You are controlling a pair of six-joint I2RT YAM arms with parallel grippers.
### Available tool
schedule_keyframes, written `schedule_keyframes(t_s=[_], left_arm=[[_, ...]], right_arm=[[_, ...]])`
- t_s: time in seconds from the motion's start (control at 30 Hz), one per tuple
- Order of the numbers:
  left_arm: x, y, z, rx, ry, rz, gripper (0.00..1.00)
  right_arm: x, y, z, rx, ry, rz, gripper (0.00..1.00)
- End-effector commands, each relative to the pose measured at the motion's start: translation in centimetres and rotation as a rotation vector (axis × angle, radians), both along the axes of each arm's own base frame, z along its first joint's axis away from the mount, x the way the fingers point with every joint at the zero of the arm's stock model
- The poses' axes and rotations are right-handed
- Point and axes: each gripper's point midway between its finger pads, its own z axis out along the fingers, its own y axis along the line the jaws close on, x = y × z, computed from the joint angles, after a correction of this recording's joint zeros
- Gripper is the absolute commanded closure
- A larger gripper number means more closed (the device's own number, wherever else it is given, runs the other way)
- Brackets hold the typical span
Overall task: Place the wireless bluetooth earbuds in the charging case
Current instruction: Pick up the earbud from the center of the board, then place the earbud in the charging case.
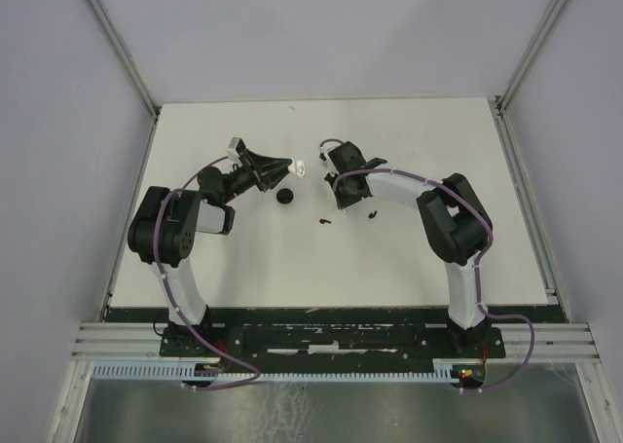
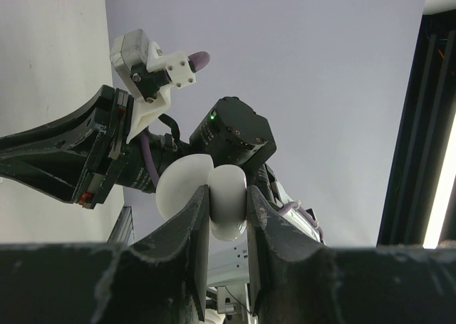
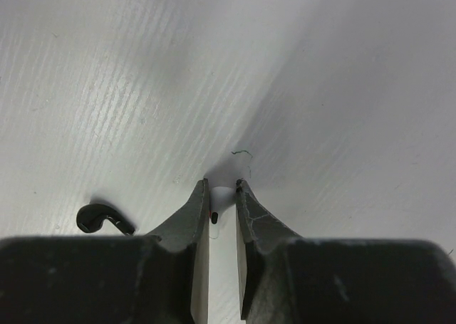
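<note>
My left gripper (image 2: 228,199) is shut on a white charging case (image 2: 229,213), held up off the table with its round lid (image 2: 178,185) swung open to the left. The top view shows this case (image 1: 300,168) at the tip of the left gripper (image 1: 284,168). Pointing down at the table, my right gripper (image 3: 221,187) is shut on a small white earbud (image 3: 222,196) pinched between its fingertips. From above, the right gripper (image 1: 343,202) stands right of the case. A black earbud (image 3: 100,217) lies on the table left of the right fingers. Another black earbud lies near it.
A black round puck (image 1: 285,197) sits on the white table (image 1: 409,258) just below the held case. Pale walls close the table in on three sides. The right arm's wrist (image 2: 231,132) hangs close behind the case in the left wrist view.
</note>
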Motion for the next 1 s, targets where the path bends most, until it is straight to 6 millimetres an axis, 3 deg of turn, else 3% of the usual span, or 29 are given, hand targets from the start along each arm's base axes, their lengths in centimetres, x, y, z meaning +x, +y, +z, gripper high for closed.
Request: schedule_keyframes(t_s=[0.0,0.13,0.43,0.7,0.97], left_arm=[[-0.9,0.1,2.0,-0.006,-0.091,-0.020,0.97],[-0.9,-0.1,1.7,0.008,-0.088,-0.021,0.97],[-1.2,-1.9,0.7,0.014,-0.064,-0.057,0.97],[-1.7,-4.1,-0.1,-0.005,-0.035,-0.110,0.97],[-2.3,-5.6,-0.3,-0.014,-0.033,-0.160,0.97]], right_arm=[[0.3,-0.5,1.2,0.008,-0.014,-0.019,0.88],[1.7,-0.3,4.6,0.091,-0.134,-0.038,0.94],[3.5,-0.5,13.3,0.251,-0.396,-0.064,0.95],[2.6,-0.4,21.1,0.461,-0.699,-0.020,0.96],[0.5,0.2,25.1,0.610,-0.831,0.057,0.96]])
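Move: The earbud is already pinched at the right fingertips, just above the board. The open charging case it is meant for hangs in the left gripper, about 10 cm left of the right hand, 1 cm farther out and 19 cm higher. One black earbud lies 4 cm left and 3 cm back, another 7 cm right and 2 cm back; the black disc is 14 cm left, 4 cm ahead. From the left hand, the pinched earbud is about 12 cm right, level in reach, 19 cm lower. Keep the right fingers shut on the white earbud and lift it off the board, almost straight up by about 19 cm, swinging the fingertips up some 45 degrees until they point nearly level, forward and left. Partway through the lift, start the left gripper with the case rightward about 5 cm towards the earbud, easing slightly back and down. ##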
